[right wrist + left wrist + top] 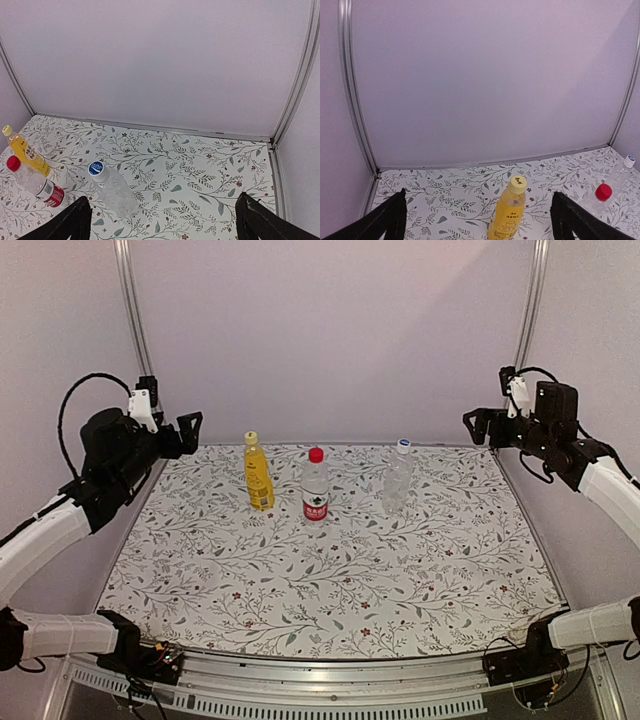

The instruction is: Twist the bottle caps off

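Three bottles stand upright in a row at the back of the table, each with its cap on. The yellow bottle (259, 485) has a yellow cap (251, 437), the red-labelled bottle (315, 495) a red cap (316, 454), and the clear bottle (397, 485) a blue-white cap (403, 444). My left gripper (188, 435) hangs open, high at the far left, facing the yellow bottle (507, 217) from a distance. My right gripper (478, 427) hangs open, high at the far right, looking down on the clear bottle (116, 192). Neither gripper touches anything.
A floral mat (330, 580) covers the table. A plain wall (330, 340) closes the back, with metal frame posts (133, 310) at both rear corners. Side walls stand close to each arm.
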`<state>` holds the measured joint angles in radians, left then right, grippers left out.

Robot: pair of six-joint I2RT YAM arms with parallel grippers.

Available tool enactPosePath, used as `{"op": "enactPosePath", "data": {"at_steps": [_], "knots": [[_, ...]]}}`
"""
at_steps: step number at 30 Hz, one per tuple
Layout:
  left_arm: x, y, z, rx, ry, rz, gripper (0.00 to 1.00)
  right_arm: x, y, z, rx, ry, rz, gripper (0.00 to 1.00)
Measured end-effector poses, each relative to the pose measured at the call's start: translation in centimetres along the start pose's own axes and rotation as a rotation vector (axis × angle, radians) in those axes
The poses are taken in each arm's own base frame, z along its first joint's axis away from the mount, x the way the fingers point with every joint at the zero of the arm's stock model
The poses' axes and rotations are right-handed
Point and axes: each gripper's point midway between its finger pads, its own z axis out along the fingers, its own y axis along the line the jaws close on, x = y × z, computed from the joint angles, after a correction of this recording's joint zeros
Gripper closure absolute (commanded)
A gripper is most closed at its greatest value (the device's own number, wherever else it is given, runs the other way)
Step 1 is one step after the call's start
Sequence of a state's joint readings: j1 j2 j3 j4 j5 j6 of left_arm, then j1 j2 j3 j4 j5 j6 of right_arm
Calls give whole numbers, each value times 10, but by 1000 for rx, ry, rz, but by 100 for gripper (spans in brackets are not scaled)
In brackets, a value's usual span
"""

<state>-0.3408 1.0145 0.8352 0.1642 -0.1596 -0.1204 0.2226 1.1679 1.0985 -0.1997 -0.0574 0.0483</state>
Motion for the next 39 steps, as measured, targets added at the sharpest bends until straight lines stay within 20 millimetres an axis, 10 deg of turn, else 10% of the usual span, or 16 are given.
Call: {"op": "enactPosePath", "data": {"at_steps": [8,22,39], "knots": [[15,-3,12,10,71,17,0,-14,17,7,10,79,-57,1],[27,-7,18,20,129,50,0,37,88,87,-201,333,-118,17],[25,-10,16,39,124,59,0,105,108,144,-277,538,-150,52]]}}
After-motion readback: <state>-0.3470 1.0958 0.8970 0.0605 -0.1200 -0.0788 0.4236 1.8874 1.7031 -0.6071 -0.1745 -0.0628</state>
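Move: The clear bottle's blue-topped cap lies about 9 cm ahead of the right hand, some 14 cm to its left and 15 cm below. The red cap, at much the same height, is roughly 18 cm farther left than the blue one and 3 cm nearer the base; the yellow cap is about 13 cm left of the red and 4 cm farther out. From the left hand the blue cap lies about 41 cm right, 12 cm ahead and 16 cm below. Leftward and down, with some forward reach, the right hand swings about 15 cm left to the clear bottle's cap: a slight lift first, then a sink to some 13 cm below its start. The wrist tips down and turns counter-clockwise, while the fingers close about halfway, one on each side of the cap; a touch can't be made out. The left hand dips slightly and stays open. ##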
